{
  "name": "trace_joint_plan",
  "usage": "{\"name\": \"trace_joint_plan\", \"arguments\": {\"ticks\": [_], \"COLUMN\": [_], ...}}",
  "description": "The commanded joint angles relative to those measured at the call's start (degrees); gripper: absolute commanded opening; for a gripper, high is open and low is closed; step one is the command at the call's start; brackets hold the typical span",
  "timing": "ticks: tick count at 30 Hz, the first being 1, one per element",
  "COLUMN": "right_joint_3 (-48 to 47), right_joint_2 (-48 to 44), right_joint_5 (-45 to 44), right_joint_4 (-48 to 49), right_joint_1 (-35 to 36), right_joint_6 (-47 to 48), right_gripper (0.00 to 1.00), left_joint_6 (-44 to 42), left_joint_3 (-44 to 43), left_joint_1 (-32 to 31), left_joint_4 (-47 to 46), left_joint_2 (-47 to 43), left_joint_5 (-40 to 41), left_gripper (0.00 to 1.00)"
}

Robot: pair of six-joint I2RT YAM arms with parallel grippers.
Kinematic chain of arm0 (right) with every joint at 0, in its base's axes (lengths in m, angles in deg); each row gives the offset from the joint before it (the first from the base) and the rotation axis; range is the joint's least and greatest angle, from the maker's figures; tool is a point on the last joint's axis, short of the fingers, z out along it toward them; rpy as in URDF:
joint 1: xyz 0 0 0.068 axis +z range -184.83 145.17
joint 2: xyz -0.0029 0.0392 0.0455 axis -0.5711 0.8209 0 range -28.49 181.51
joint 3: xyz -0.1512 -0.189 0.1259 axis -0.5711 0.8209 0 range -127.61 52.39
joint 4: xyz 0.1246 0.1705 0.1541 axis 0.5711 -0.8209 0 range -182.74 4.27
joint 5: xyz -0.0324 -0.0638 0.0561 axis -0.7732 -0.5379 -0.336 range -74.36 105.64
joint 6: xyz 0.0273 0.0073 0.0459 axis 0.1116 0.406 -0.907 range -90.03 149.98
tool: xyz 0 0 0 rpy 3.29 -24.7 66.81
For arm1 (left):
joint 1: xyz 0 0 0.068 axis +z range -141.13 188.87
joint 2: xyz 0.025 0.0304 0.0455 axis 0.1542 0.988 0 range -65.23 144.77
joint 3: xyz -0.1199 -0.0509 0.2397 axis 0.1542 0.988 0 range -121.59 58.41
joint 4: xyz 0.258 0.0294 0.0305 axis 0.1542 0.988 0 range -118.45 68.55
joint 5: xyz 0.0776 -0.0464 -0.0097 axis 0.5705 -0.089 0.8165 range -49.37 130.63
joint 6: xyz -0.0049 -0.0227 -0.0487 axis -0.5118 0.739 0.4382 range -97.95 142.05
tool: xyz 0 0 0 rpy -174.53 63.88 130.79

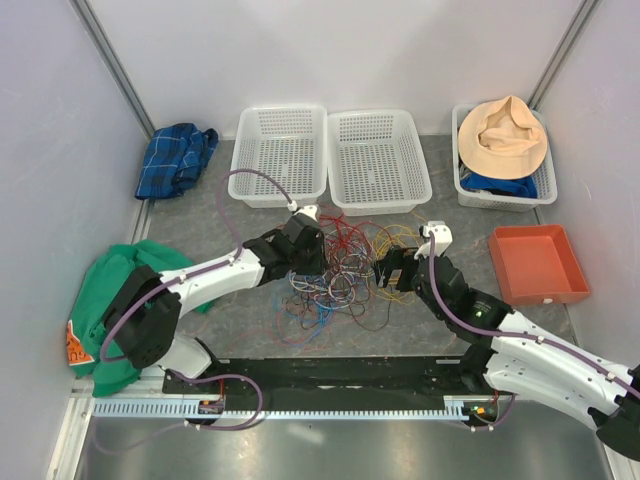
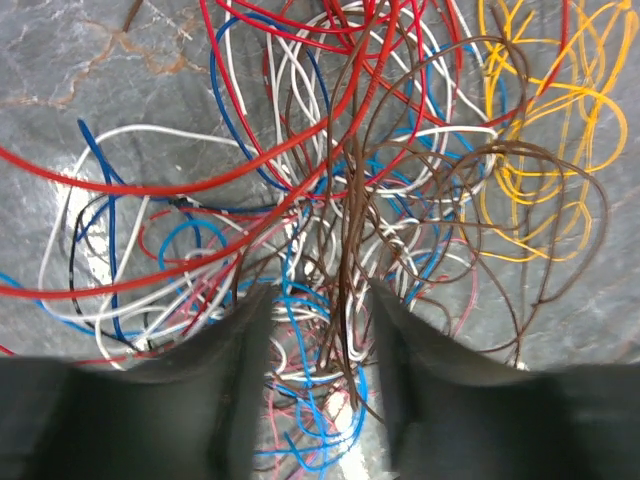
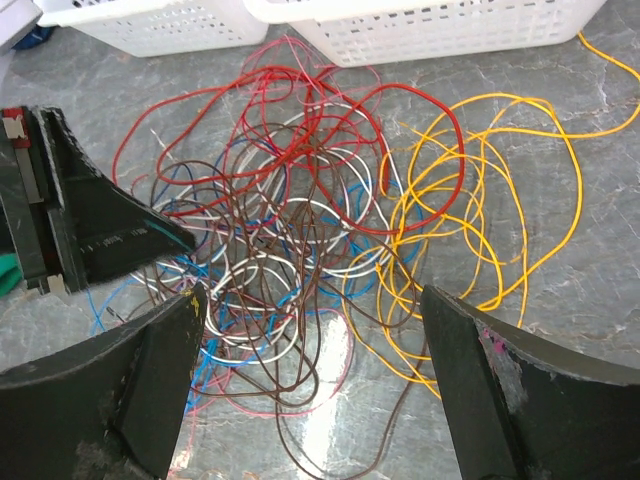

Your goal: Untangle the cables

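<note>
The cables (image 1: 340, 272) lie in one tangled heap of thin red, brown, white, blue, pink and yellow wires on the grey table, between the two arms. My left gripper (image 1: 316, 264) is down in the left side of the heap. In the left wrist view its fingers (image 2: 240, 340) stand partly apart, and a bundle of brown wires (image 2: 350, 300) with blue loops runs through the gap unpinched. My right gripper (image 3: 312, 300) hovers wide open over the heap's right side, near the yellow loops (image 3: 480, 200), holding nothing. The left gripper (image 3: 100, 235) shows at that view's left edge.
Two white baskets (image 1: 285, 155) (image 1: 378, 160) stand just behind the heap. A third basket (image 1: 545, 185) at the back right holds a tan hat (image 1: 505, 135). A red tray (image 1: 535, 262) sits at the right, with a blue plaid cloth (image 1: 175, 158) and a green cloth (image 1: 110, 300) at the left.
</note>
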Motion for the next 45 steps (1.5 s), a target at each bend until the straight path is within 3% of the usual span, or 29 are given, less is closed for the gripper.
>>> {"name": "trace_joint_plan", "arguments": {"ticks": [1, 2, 3, 12, 19, 31, 39, 45], "right_joint_3": [0.3, 0.2, 0.1, -1.5, -2.8, 0.5, -3.6, -11.8], "right_joint_2": [-0.4, -0.5, -0.6, -4.3, -8.6, -16.0, -9.3, -3.0], "right_joint_5": [-0.8, -0.8, -0.8, -0.6, -0.3, -0.4, 7.1, 9.4], "right_joint_4": [-1.0, -1.0, -1.2, -2.0, -1.5, 3.4, 11.8, 17.7], "right_joint_1": [0.2, 0.2, 0.2, 0.2, 0.3, 0.2, 0.2, 0.2], "right_joint_6": [0.0, -0.1, -0.1, -0.5, -2.0, -1.6, 3.8, 6.2], "right_gripper": [0.96, 0.96, 0.96, 0.96, 0.98, 0.95, 0.97, 0.98], "left_joint_6": [-3.7, -4.1, -4.4, -10.8, -15.8, -21.5, -20.3, -20.4], "left_joint_3": [-3.6, -4.0, -4.4, -19.3, -37.4, -57.3, -64.8, -61.2], "left_joint_1": [-0.1, -0.1, -0.1, -0.1, -0.1, -0.1, -0.1, -0.1], "left_joint_4": [-1.4, -1.1, -0.6, 10.9, 20.7, 26.7, 27.9, 29.3], "left_joint_2": [0.8, 0.2, -0.3, -14.0, -15.1, -13.3, -9.2, -8.4], "left_joint_5": [-0.5, -0.4, -0.1, 0.7, 1.7, 6.7, -4.9, -9.3], "left_gripper": [0.22, 0.04, 0.02, 0.02, 0.02, 0.02, 0.02, 0.02]}}
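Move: The brown cable strand to pinch runs right between the left fingertips, about 1 cm ahead and 1 cm below the hand point. The red cables bunch some 7 cm ahead and 5 cm to the right, the yellow ones about 15 cm right and 2 cm ahead, and the blue ones roughly 8 cm back, all nearly at table height. From the right gripper that brown strand lies about 11 cm left, 3 cm ahead and 9 cm lower. Shut the half-open left gripper on the brown cable, then pull it steeply up out of the tangle, some 45 cm, fast at first and easing near the top, while swinging the fingers up by about 45 degrees towards level; keep the pinch. Raise the open right gripper about 10 cm as well, tipping its fingers up a little. ##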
